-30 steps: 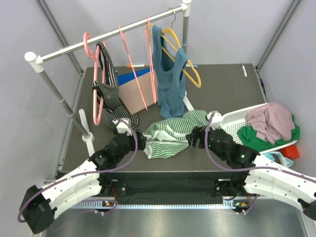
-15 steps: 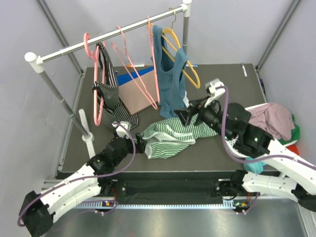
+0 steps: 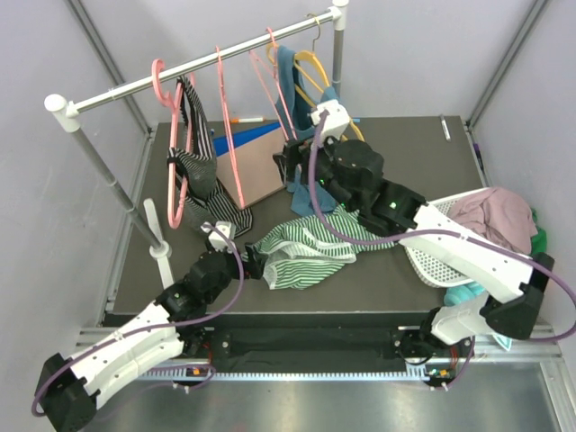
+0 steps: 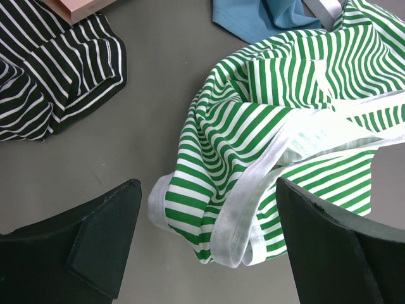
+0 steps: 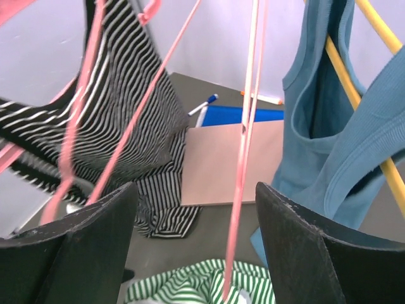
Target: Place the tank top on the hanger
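The green-and-white striped tank top [image 3: 315, 247] lies crumpled on the dark table, its white-trimmed edge [image 4: 266, 126] toward the left arm. My left gripper [image 3: 255, 261] hovers at the top's near-left end, open, with the trimmed fold between its fingers [image 4: 209, 240] but not touched. My right gripper [image 3: 290, 164] is raised by the rail, open. A thin pink hanger [image 3: 270, 85] hangs from the rail; its wire [image 5: 243, 158] drops between the right fingers, nearer the right one, without being pinched. The tank top [image 5: 190, 288] shows below.
On the rail [image 3: 198, 63] hang another thin pink hanger [image 3: 227, 126], a thick pink hanger [image 3: 175, 180] with a black-and-white striped garment [image 3: 200, 171], and a teal top [image 5: 329, 139] on a yellow hanger [image 3: 310, 67]. A white basket [image 3: 432, 261] of clothes stands at right.
The right arm has lifted off the tank top's right end and swung up and back to the hangers on the rail; the thin hangers have swayed. The left arm has barely moved.
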Robot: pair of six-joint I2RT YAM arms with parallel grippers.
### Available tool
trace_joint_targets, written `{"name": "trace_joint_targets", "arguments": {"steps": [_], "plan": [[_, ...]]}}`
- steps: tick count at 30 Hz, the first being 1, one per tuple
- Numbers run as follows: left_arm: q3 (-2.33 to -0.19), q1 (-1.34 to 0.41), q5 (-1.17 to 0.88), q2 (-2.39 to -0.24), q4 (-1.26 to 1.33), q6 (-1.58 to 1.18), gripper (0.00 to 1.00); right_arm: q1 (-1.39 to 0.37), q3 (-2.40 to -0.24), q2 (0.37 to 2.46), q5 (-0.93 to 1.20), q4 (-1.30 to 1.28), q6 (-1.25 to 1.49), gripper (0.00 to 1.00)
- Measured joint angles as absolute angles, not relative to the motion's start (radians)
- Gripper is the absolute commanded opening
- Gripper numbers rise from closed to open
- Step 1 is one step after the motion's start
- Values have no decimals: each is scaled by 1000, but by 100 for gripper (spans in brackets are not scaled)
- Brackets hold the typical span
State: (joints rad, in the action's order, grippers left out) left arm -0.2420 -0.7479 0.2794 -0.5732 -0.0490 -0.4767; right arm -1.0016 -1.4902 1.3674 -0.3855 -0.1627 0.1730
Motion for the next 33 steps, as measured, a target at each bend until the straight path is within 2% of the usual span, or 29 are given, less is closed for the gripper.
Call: {"name": "trace_joint_targets", "arguments": {"steps": [6, 9, 12, 13, 15, 16, 19, 33], "plan": [[-241, -748, 281, -571, -57, -477, 92, -997, -1558, 1469, -454, -141, 137, 71], [-241, -748, 281, -567, -62, -477, 92, -987, -1589, 1510, -471, -139, 121, 65], [-241, -748, 281, -550, -69, -477, 92, -971, -1627, 1547, -475, -138, 108, 52], [-241, -748, 281, -540, -70, -477, 92, -965, -1634, 1555, -475, -138, 104, 43], [-241, -748, 281, -530, -72, -477, 92, -956, -1643, 1563, -478, -138, 99, 34], [-241, -748, 281, -525, -74, -477, 92, -951, -1646, 1567, -478, -135, 97, 23], [-241, -748, 282, -519, -76, -477, 92, -946, -1655, 1574, -477, -135, 88, 0], [-241, -748, 287, -519, -84, -477, 92, -946, -1699, 1572, -477, -122, 51, 0]]}}
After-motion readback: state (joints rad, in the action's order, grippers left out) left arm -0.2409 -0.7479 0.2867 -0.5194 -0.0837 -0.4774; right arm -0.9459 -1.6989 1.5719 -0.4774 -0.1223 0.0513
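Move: The near sloping arm of the empty pink hanger lies some 6 cm ahead of the open right hand, about 1 cm to its left and level in height. The other empty pink hanger hangs roughly 12 cm left and 4 cm ahead of the right hand; the yellow hanger with the blue top is about 10 cm ahead and 6 cm right. From the left hand, that near arm is around 16 cm ahead, 17 cm right and 30 cm up. The right hand reaches about 6 cm forward and a touch left, turning slightly clockwise, to bring the empty pink hanger's near arm between its fingers, between the other empty pink hanger and the blue top on the yellow one. As the reach runs out the fingers go from wide open to shut, pinching that pink arm, and with them closed the hand then rises some 2 cm, starting to lift the hanger at the rail. ##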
